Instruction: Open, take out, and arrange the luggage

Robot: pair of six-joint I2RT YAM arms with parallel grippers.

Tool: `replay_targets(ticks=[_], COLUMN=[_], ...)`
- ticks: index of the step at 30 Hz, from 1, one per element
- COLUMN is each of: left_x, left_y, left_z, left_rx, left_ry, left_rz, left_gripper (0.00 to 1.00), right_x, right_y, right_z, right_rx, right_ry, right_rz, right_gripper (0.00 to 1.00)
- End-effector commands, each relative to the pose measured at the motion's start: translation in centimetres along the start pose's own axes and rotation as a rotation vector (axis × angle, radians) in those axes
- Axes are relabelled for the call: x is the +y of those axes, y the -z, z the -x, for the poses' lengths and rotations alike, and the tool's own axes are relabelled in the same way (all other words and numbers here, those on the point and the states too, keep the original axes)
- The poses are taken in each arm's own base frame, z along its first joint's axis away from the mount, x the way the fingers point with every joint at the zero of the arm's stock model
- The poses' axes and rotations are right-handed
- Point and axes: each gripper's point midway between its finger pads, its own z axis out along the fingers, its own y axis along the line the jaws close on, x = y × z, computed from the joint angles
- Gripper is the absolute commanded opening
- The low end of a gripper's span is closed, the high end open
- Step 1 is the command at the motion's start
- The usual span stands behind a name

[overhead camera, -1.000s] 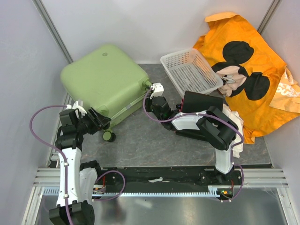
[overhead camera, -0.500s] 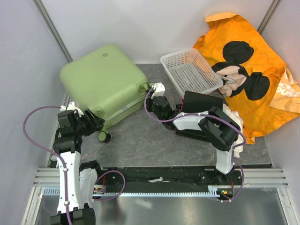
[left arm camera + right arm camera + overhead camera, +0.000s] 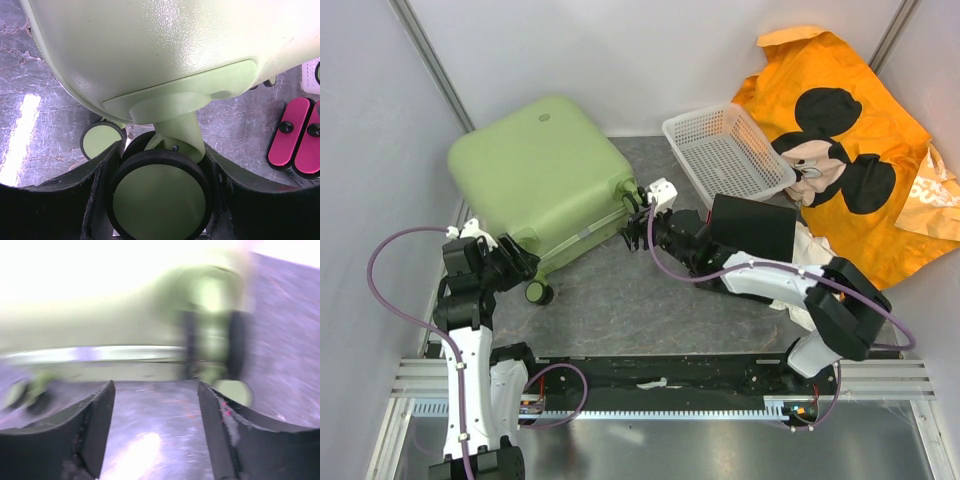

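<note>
The pale green luggage (image 3: 535,165) lies closed on the grey table at the back left. My left gripper (image 3: 523,268) is at its near corner. In the left wrist view its jaws are shut on a black-rimmed wheel (image 3: 159,200) under the shell (image 3: 150,50), pressing it from both sides. A second wheel (image 3: 101,140) stands free to the left. My right gripper (image 3: 638,212) sits by the luggage's right corner. It is open in the blurred right wrist view (image 3: 156,405), with only bare table between its fingers. The luggage (image 3: 125,325) and a wheel (image 3: 212,340) lie just ahead.
A white mesh basket (image 3: 725,150) stands at the back centre. A black box (image 3: 750,225) with pink drawers (image 3: 295,135) is beside the right arm. An orange cartoon-mouse cloth (image 3: 840,150) covers the back right. White walls close the left and back.
My right gripper has opened and its arm has risen, elbow swung right. A second ago the left gripper drew the luggage's near corner slightly left; since then it has held still.
</note>
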Motion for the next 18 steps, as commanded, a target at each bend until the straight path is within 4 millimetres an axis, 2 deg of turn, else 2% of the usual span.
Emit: replay_targets(ticks=[1, 3, 4, 5, 6, 7, 8, 9, 10, 11, 12, 13, 15, 16, 18], left_x=[-0.6, -0.4, -0.2, -0.2, -0.1, -0.4, -0.5, -0.6, -0.6, -0.7, -0.8, -0.7, -0.8, -0.8, -0.8], left_y=[-0.1, -0.3, -0.6, -0.6, -0.8, -0.9, -0.9, -1.0, -1.2, -1.2, -1.2, -1.3, -1.3, -1.4, -1.5], left_z=[5.7, 5.5, 5.2, 5.2, 5.0, 4.8, 4.8, 4.8, 4.6, 4.6, 4.5, 4.3, 4.4, 4.3, 4.2], left_rx=[-0.241, -0.238, -0.229, -0.232, -0.225, -0.221, -0.22, -0.222, -0.215, -0.213, -0.21, -0.203, -0.206, -0.202, -0.197], left_ry=[-0.071, -0.076, -0.075, -0.076, -0.072, -0.072, -0.069, -0.068, -0.067, -0.066, -0.066, -0.065, -0.065, -0.065, -0.061], left_rz=[-0.016, -0.012, -0.01, -0.011, -0.01, -0.027, -0.037, -0.043, -0.048, -0.053, -0.056, -0.06, -0.064, -0.067, -0.07], left_gripper=[0.02, 0.02, 0.01, 0.01, 0.01, 0.02, 0.02, 0.02, 0.01, 0.01, 0.01, 0.02, 0.02, 0.01, 0.02], right_x=[5.3, 5.0, 5.0, 3.2, 2.4, 2.1, 1.4, 0.3, 0.4, -0.2, -1.4, -1.5, -3.1, -3.3, -3.4], right_y=[3.7, 4.6, 5.2, 5.2, 5.1, 4.7, 4.5, 3.3, 2.5, 2.0, 0.3, -0.6, -2.0, -2.4, -3.0], right_z=[2.5, 3.6, 5.4, 5.6, 6.3, 8.3, 7.5, 6.7, 8.4, 6.7, 4.6, 5.7, 3.5, 3.7, 2.9], right_rx=[-0.032, -0.057, -0.091, -0.075, -0.071, -0.087, -0.018, 0.029, 0.023, 0.117, 0.189, 0.201, 0.282, 0.28, 0.294], right_ry=[0.09, 0.101, 0.103, 0.117, 0.124, 0.131, 0.173, 0.199, 0.232, 0.268, 0.327, 0.347, 0.381, 0.387, 0.396], right_rz=[0.245, 0.236, 0.228, 0.132, 0.093, 0.075, 0.068, 0.051, 0.066, 0.072, 0.062, 0.052, 0.012, 0.013, 0.033], right_gripper=[0.78, 0.85, 0.87, 0.92, 0.96, 0.98, 0.98, 0.98, 0.98, 0.98, 0.98, 0.98, 0.98, 0.98, 0.98])
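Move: The upper far wheel of the green suitcase stands about 9 cm ahead of the right hand, 2 cm to its left and roughly level with it. The suitcase body's middle is some 11 cm ahead and 20 cm left of that hand, the white basket 17 cm ahead and 23 cm right, the black box 4 cm back and 28 cm right. From the left hand, already gripping the near wheel, that far wheel is about 15 cm ahead and 22 cm right. The right hand first backs off some 5 cm from the suitcase while rising, then swings forward about 10 cm towards the upper far wheel, topping out 9 cm up and dipping a little at the end, as the fingers spread from mostly to fully open and the wrist rolls its left side down by roughly 15 degrees. The left hand all but stays in place and keeps its hold on the near wheel. ##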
